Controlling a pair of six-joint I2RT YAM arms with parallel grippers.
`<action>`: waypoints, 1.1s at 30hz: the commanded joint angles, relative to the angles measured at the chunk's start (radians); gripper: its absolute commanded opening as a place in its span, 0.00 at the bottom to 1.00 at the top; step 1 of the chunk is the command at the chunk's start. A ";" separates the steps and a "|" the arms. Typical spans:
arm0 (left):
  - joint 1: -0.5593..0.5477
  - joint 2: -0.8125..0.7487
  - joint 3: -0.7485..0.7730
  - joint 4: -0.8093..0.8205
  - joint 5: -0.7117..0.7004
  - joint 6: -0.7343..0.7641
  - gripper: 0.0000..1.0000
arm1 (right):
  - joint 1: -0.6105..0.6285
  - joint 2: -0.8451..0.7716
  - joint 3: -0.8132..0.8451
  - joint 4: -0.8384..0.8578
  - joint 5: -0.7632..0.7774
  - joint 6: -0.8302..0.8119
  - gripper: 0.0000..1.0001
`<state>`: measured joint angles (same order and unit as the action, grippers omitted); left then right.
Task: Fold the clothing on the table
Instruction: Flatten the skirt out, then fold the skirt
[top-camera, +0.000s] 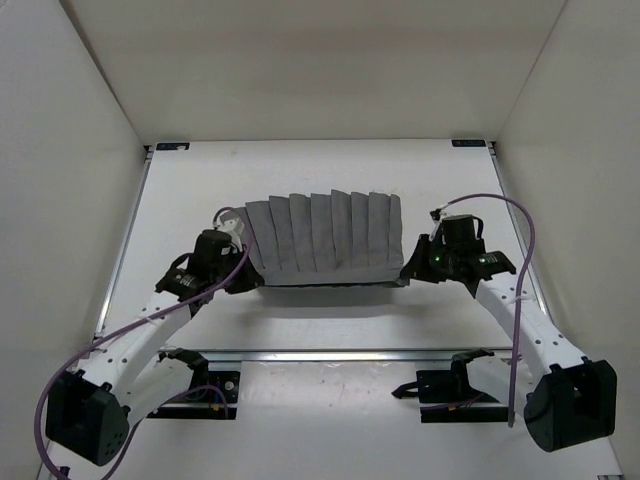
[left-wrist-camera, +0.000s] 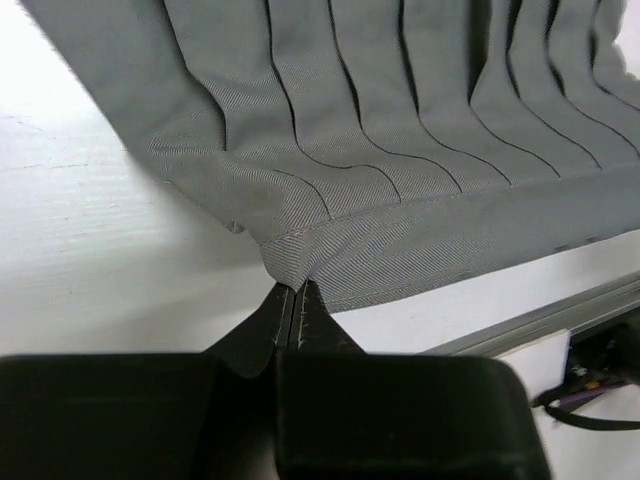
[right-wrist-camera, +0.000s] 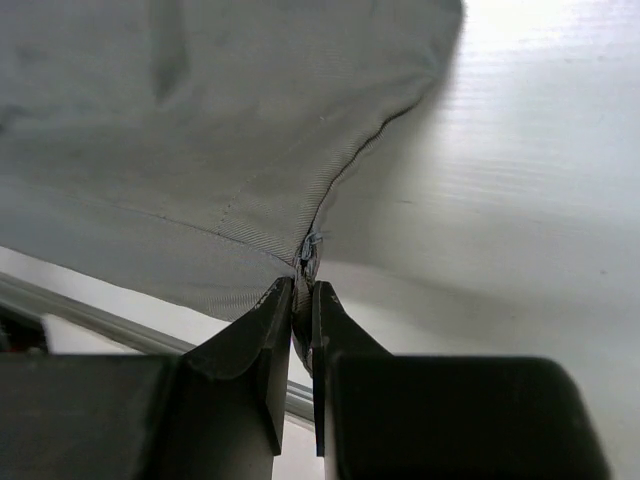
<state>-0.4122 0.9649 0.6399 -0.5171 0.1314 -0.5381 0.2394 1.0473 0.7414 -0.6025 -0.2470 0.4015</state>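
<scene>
The clothing (top-camera: 322, 238) is a mid-grey pleated skirt-like piece, held up off the white table (top-camera: 320, 165) between the two arms, its near edge sagging slightly and casting a shadow below. My left gripper (top-camera: 243, 268) is shut on its near left corner; the left wrist view shows the hem of the clothing (left-wrist-camera: 420, 130) pinched at my left gripper (left-wrist-camera: 292, 290). My right gripper (top-camera: 408, 268) is shut on the near right corner; in the right wrist view a seam of the clothing (right-wrist-camera: 200, 150) runs into my right gripper (right-wrist-camera: 303, 290).
A metal rail (top-camera: 330, 353) crosses the table near the arm bases. White walls (top-camera: 60, 170) stand left, right and behind. Purple cables (top-camera: 520, 290) loop off both arms.
</scene>
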 joint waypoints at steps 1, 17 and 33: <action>0.047 -0.037 0.030 -0.003 -0.018 -0.048 0.00 | -0.042 -0.015 0.025 0.062 -0.028 0.054 0.00; 0.061 0.810 1.491 -0.201 -0.263 0.289 0.00 | -0.124 0.738 1.483 -0.151 0.160 -0.161 0.00; -0.117 -0.010 0.289 -0.227 -0.195 0.017 0.00 | 0.245 -0.130 0.186 -0.190 0.257 0.080 0.00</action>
<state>-0.5056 1.0958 1.0386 -0.6380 -0.0967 -0.3985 0.4030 1.0767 0.9905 -0.7086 -0.0193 0.3428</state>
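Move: The skirt's pleated middle lies about 10 cm ahead of the left hand, 14 cm to its right and some 7 cm lower; the far hem is about 20 cm ahead, level with that middle sideways. From the right hand the same middle is some 9 cm ahead and 17 cm left, the hem about 20 cm ahead. The front rail runs roughly 15 cm behind either hand. Forward and up in one fast matched fling: both hands sweep roughly 28 cm out over the skirt, rising nearly as high, then pull back and sink, still above and ahead of their start. The wrists swing the fingertips up about 35 degrees and partly back down, and both grippers keep their pinch on the waistband corners. ##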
